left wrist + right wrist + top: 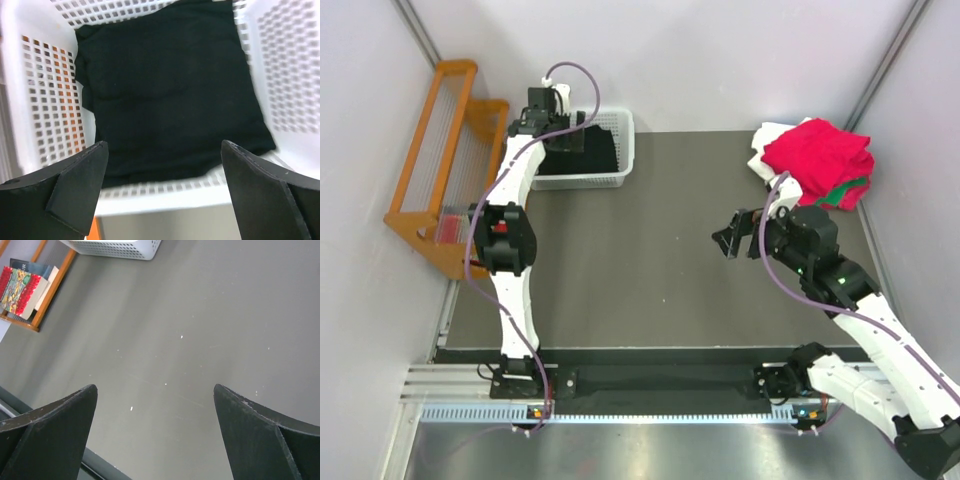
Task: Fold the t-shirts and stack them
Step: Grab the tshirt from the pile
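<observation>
A black t-shirt [170,90] lies flat in the white perforated basket [45,100] at the table's far left. My left gripper [164,143] hovers open just above it, touching nothing; the top view shows this gripper [563,135] over the basket [625,150] and the black t-shirt [603,150]. At the far right corner, a folded red t-shirt [820,150] tops a pile with a green one [848,190] and a white one [767,140] beneath. My right gripper [732,238] hangs open and empty above the bare table [200,315], near that pile; in its wrist view the gripper [155,386] shows only table between the fingers.
An orange wooden rack [440,160] stands off the table's left edge, with a red-edged book [20,285] on it. The basket's corner [120,247] shows at the top of the right wrist view. Grey walls close in on the left, back and right.
</observation>
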You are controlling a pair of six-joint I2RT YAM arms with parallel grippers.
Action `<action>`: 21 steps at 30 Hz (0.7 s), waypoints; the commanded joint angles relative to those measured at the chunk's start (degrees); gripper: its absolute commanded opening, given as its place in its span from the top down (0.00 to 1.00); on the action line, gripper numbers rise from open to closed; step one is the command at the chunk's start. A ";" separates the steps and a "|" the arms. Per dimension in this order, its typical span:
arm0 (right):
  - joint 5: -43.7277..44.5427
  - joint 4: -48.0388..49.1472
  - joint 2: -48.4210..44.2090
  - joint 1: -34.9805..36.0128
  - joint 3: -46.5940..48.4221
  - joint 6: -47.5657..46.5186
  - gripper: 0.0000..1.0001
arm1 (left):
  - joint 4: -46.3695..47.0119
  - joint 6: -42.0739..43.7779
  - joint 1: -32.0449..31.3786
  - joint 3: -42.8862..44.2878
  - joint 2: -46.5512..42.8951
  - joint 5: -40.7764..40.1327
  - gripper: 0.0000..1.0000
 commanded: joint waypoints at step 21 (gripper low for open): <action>-3.24 3.03 -8.62 1.19 -3.62 0.28 0.00 | 1.64 -5.38 2.14 8.13 17.30 -5.81 0.01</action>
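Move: The black t-shirt lies in the white basket; its middle is about 7 cm ahead of the left gripper, 4 cm to its right and some 16 cm below. The basket surrounds it, its centre about 7 cm ahead and 2 cm to the right. The wooden rack stands some 27 cm to the left and 5 cm back. From the right gripper the t-shirt is roughly 38 cm ahead, 37 cm left and 20 cm lower. Sink the left gripper about 12 cm into the basket towards the near-left part of the black t-shirt, fast at first and then easing off, while drifting some 4 cm left and a little forward. Tip the fingers further down and turn them slightly counter-clockwise, keeping them wide open, until they are close over the cloth. Draw the right gripper slightly back, open and empty. ##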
